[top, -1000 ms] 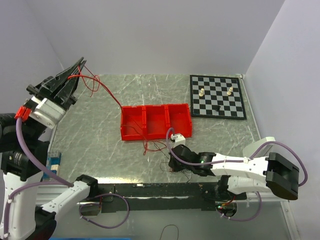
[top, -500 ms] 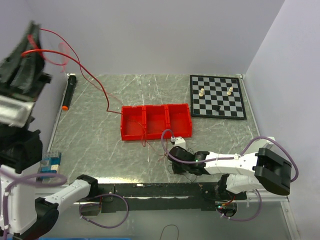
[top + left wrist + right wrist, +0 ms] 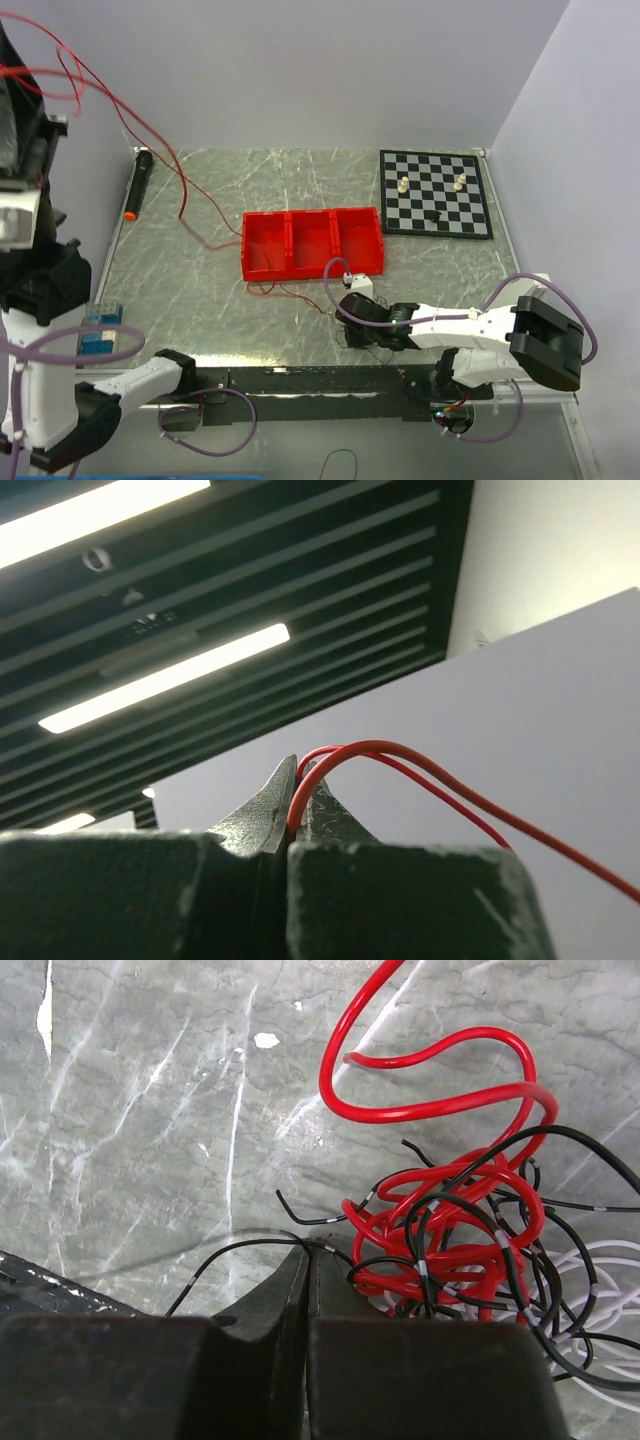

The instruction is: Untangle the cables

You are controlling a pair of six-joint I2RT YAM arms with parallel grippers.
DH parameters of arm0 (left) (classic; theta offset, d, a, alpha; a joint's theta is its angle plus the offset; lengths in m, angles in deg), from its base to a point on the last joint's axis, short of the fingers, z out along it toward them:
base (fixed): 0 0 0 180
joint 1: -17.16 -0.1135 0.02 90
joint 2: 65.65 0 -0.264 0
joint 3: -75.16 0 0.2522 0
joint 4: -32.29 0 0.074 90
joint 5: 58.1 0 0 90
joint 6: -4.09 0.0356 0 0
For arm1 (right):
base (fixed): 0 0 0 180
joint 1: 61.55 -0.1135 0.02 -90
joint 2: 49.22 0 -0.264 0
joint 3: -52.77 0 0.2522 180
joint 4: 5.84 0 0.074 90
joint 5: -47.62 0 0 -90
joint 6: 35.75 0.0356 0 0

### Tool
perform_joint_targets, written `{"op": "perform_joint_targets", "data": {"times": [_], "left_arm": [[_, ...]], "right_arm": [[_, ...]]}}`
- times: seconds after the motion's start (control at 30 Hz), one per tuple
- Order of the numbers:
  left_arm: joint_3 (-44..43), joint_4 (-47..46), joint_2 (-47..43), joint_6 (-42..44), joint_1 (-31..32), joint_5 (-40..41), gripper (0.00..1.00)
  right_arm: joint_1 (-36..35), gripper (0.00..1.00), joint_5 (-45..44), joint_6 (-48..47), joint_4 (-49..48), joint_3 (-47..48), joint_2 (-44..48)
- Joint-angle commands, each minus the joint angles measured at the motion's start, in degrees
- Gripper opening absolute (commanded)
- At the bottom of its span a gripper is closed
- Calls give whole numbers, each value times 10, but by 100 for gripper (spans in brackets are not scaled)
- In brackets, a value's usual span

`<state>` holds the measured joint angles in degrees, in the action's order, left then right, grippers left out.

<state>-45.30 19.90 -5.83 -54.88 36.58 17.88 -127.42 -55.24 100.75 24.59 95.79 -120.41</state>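
The cables are thin red, black and white wires. Most of them lie knotted in a tangle (image 3: 470, 1230) on the marble table (image 3: 200, 300), just in front of my right gripper (image 3: 307, 1252). That gripper (image 3: 350, 328) is low on the table and shut, with a black cable (image 3: 235, 1250) pinched at its tips. My left gripper (image 3: 300, 765) is raised high at the far left (image 3: 10, 45) and shut on the red cable (image 3: 420, 765). This red cable (image 3: 180, 195) hangs down in loops and runs past the bin's front to the tangle (image 3: 368, 345).
A red three-compartment bin (image 3: 312, 243) stands mid-table. A chessboard (image 3: 435, 193) with a few pieces lies at the back right. A black marker with an orange tip (image 3: 138, 185) lies along the left edge, and a blue box (image 3: 100, 330) sits at the near left.
My left gripper has swung up and to the left with the red cable, drawing more of it out from the tangle. The right gripper sank slightly and stays down on the tangle.
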Motion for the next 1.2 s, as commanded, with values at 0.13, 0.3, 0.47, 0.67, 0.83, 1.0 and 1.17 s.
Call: {"op": "perform_joint_targets", "data": {"times": [0.13, 0.3, 0.47, 0.67, 0.83, 1.0, 1.17], "left_arm": [[-71, -88, 51, 82, -3, 7, 1], [-201, -59, 123, 98, -3, 33, 1], [-57, -38, 45, 74, -3, -35, 1], [-34, 107, 12, 55, -3, -108, 1], [-34, 201, 1, 61, -3, -161, 1], [-10, 252, -16, 70, -3, -180, 1], [65, 314, -59, 95, -3, -202, 1]], "right_arm": [[-6, 0, 11, 3, 38, 5, -39], [-8, 0, 10, 7, 35, -2, -35], [-12, 0, -1, 0, 29, 5, 1], [-12, 34, -20, -62, 38, 76, 90], [-12, 71, -24, -124, 48, 164, 152], [-12, 97, -19, -173, 48, 224, 197], [-12, 100, -26, -242, 61, 303, 231]]}}
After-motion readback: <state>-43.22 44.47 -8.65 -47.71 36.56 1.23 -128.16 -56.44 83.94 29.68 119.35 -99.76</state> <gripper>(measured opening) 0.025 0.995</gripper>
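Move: The cable tangle lies on the table about 5 cm right of the right hand and some 2 cm ahead; a thin black wire is at that hand's shut fingertips. The red box's middle is about 19 cm ahead of the right hand and 6 cm left. From the left hand, holding red cable high up, the tangle lies roughly 31 cm right, 4 cm ahead and 78 cm below. Right fingers open, freeing black wire, and rise some 25 cm; left keeps red cable, lifts, then sinks rightward. ##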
